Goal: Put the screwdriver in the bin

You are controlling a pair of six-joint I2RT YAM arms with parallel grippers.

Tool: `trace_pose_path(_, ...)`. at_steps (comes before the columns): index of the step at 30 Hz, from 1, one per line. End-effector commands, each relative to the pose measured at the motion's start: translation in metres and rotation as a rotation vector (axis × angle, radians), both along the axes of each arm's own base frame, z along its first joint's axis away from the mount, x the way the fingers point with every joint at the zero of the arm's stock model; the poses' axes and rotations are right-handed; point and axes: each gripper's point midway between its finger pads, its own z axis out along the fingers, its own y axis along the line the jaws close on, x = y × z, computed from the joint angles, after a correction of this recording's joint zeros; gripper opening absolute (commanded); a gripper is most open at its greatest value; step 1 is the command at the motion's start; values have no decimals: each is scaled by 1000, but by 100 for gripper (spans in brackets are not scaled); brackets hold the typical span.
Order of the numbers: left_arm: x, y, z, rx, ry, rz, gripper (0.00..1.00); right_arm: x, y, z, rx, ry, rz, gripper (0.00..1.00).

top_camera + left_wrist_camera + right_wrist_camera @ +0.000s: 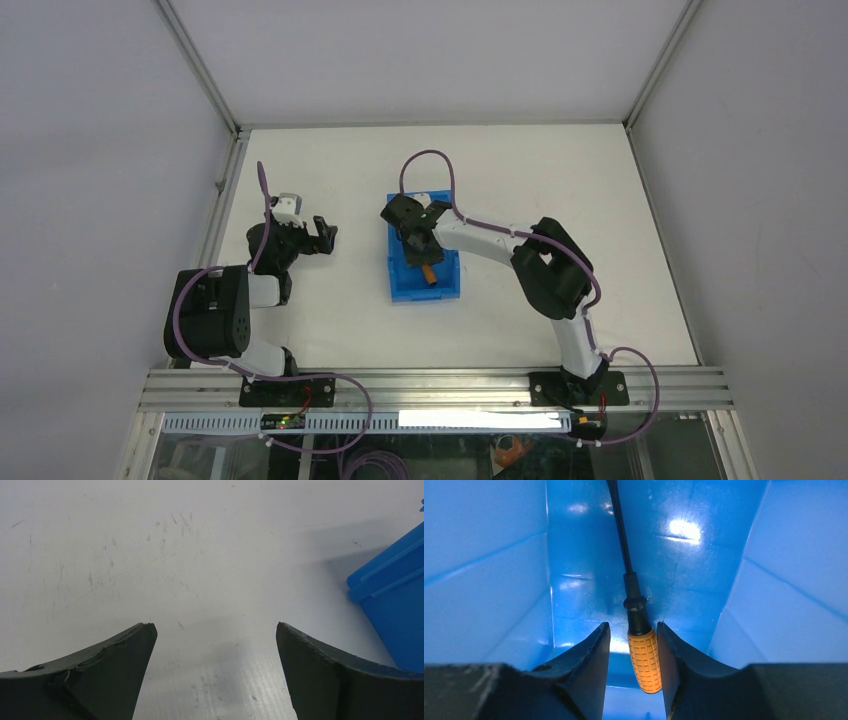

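Note:
The screwdriver [644, 660], with an orange ribbed handle and a thin black shaft, lies inside the blue bin [484, 580]. My right gripper [633, 626] is lowered into the bin with its jaws parted around the handle. The right finger rests against the handle, and a gap shows between the handle and the left finger. From above, the orange handle [429, 272] shows just below the right gripper [420, 252], within the bin [445, 290]. My left gripper [325, 235] stands open and empty over bare table, left of the bin [395, 595].
The white table [560, 180] is walled by grey panels with metal frame posts at the back corners. A metal rail [430, 385] runs along the near edge with both arm bases on it. Purple cables loop over each arm.

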Motion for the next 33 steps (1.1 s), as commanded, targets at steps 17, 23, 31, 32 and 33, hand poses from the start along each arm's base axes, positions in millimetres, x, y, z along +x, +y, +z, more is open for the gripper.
trace_pose_path(17,7,-5,17,2,-76,-27,99,-3,-34,214,281,-459,132,100)
trace_pose_path(23,7,-5,18,1,-77,-26,99,3,-100,228,275,-578,70,100)
trace_pose_path(31,7,-5,18,2,-78,-27,99,16,-220,182,207,-554,-238,100)
trace_pose_path(32,7,-6,17,1,-77,-28,99,13,-225,176,213,-566,-237,99)
trace_pose_path(33,7,-5,18,2,-78,-27,99,11,-227,166,210,-568,-233,100)
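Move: The screwdriver already lies freed in the bin; its middle is about 3 cm ahead, 1 cm left and 2 cm below the right hand, whose fingers still straddle the orange handle. The bin's centre is some 5 cm ahead of that hand, about 1 cm to its left. From the left hand, idle to the side, the screwdriver is roughly 21 cm right, 5 cm back and 4 cm lower. The right hand rises 20 cm out of the bin, swings 22 cm right, opening wide and tipping fingers up. ##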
